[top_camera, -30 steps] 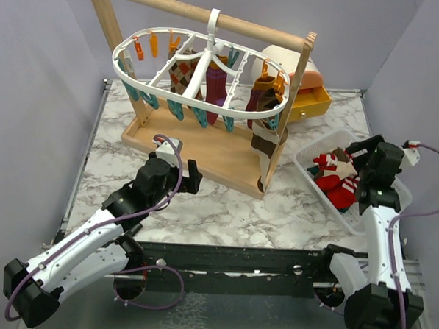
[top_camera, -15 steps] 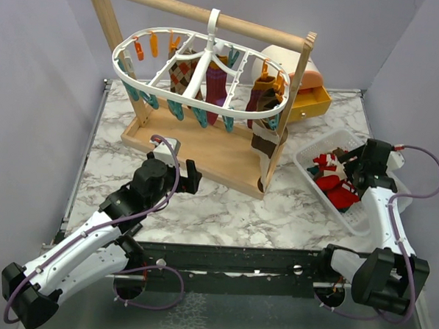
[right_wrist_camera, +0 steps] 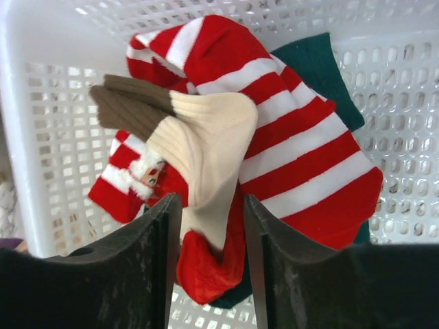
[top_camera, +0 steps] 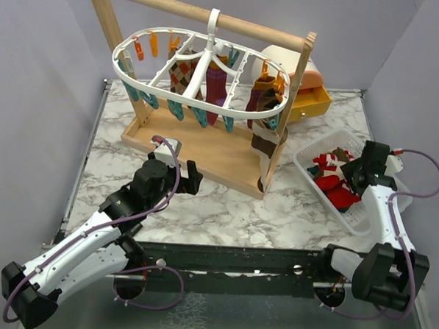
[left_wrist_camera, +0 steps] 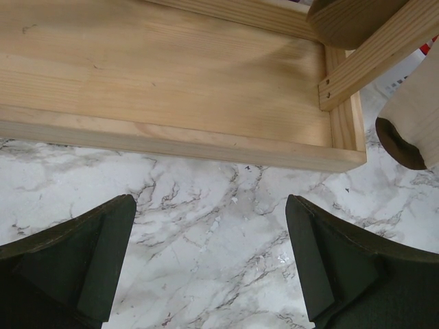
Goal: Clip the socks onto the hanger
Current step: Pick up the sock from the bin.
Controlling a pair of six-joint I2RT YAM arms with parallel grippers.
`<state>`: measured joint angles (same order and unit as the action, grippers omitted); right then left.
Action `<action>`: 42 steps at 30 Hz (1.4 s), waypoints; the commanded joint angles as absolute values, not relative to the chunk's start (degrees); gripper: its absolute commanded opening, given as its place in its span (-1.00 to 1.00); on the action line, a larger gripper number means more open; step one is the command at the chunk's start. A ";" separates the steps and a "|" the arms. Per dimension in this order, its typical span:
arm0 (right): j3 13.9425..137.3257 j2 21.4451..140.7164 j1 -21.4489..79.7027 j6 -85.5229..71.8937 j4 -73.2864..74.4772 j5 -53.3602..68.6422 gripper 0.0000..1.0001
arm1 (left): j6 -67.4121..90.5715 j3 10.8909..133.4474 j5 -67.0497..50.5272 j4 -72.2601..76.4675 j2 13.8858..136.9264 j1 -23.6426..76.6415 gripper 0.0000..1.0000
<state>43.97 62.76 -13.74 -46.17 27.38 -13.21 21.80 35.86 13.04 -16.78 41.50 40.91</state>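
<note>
The white oval hanger (top_camera: pixel 128 75) hangs from the wooden bar, with several socks clipped to it, among them an argyle one (top_camera: pixel 184 74) and a maroon one (top_camera: pixel 215 83). More socks lie in the white basket (top_camera: pixel 364 216). These include a cream sock with a brown cuff (right_wrist_camera: pixel 206 137), a red-and-white striped one (right_wrist_camera: pixel 295 137) and a teal one (right_wrist_camera: pixel 322 68). My right gripper (right_wrist_camera: pixel 210 205) is down in the basket. Its jaws stand narrowed on either side of the cream sock's red toe, with fabric brushing both. My left gripper (left_wrist_camera: pixel 209 205) stands wide open over bare marble, just in front of the wooden tray (left_wrist_camera: pixel 171 68).
The wooden bar-and-tray rack (top_camera: pixel 191 144) stands mid-table, and a sock (left_wrist_camera: pixel 411 116) dangles near its right post. A yellow drawer box (top_camera: pixel 311 99) sits behind the rack at the right. The basket's slatted walls (right_wrist_camera: pixel 55 103) surround my right gripper.
My right gripper has dropped lower into the basket and its jaws have narrowed round the cream sock. The left arm has barely moved and stays open.
</note>
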 commanded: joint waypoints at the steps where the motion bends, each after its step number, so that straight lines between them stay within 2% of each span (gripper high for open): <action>1: 43.64 68.28 -14.64 -47.09 25.95 -12.78 -0.16 | 22.06 35.62 12.08 -17.08 40.95 41.18 0.98; 5: 45.52 70.17 -14.77 -47.09 26.59 -13.44 -0.35 | 22.02 35.76 12.63 -17.38 40.86 41.21 0.98; 9: 48.80 64.30 -14.74 -42.27 27.23 -16.37 -0.84 | 22.06 35.72 12.92 -17.49 40.83 41.19 0.98; 13: 56.40 59.17 -12.07 -36.75 30.09 -20.90 -0.88 | 21.97 35.77 13.57 -17.42 40.94 41.20 0.98; 15: 60.19 58.10 -10.03 -34.57 31.02 -21.85 -0.98 | 21.89 35.84 14.01 -17.36 40.85 41.12 0.98; 22: 69.45 57.15 -3.06 -26.02 33.36 -22.49 -0.99 | 22.31 35.65 14.50 -17.93 39.25 41.18 0.98; 25: 64.48 55.15 -2.73 -26.21 32.12 -24.35 -0.99 | 22.46 35.52 15.01 -17.84 38.69 41.17 0.98; 30: 57.85 52.80 -2.54 -25.35 26.15 -16.58 -0.99 | 22.48 35.36 15.28 -17.89 37.81 41.20 0.98; 34: 56.68 55.19 -2.55 -26.02 25.51 -26.17 -0.99 | 22.50 35.39 15.70 -18.35 37.19 41.19 0.98; 37: 55.91 49.16 -2.27 -21.23 15.80 -27.03 -0.99 | 22.50 35.28 16.21 -18.48 36.44 41.20 0.98; 39: 52.35 43.18 -2.28 -16.21 -0.93 -21.62 -0.99 | 22.59 35.01 16.43 -18.09 36.14 41.20 0.98; 40: 53.04 42.56 -2.29 -15.09 -2.74 -19.60 -0.99 | 22.59 34.98 16.37 -17.86 36.17 41.21 0.98; 42: 58.84 45.74 -2.29 -16.46 4.23 -20.08 -0.99 | 22.59 34.99 16.27 -17.60 36.70 41.17 0.98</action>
<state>52.69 46.30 -2.57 -20.38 14.04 -21.80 22.04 35.81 14.87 -17.76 36.80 40.99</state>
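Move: My right hand is over the bin with half-closed fingers; the middle of the cream sock with the brown end lies about 4 cm below and some 2 cm ahead, level sideways. The Santa sock is roughly 5 cm ahead and 4 cm to the left, the big red-and-white striped sock about 3 cm back and 3 cm to the right, both at that depth. From my left hand the cream sock lies some 47 cm right, 8 cm ahead and 12 cm lower. My right hand dips about 3.5 cm into the pile, shuts its fingers on the cream sock and pulls it straight up out of the heap. It climbs some 24 cm, sinks back about 8, then rises again to finish roughly 20 cm above its start, the wrist tipping the fingers up and rolling its left side down, some 40 degrees in all. My open, empty left hand rises about 2 cm. ##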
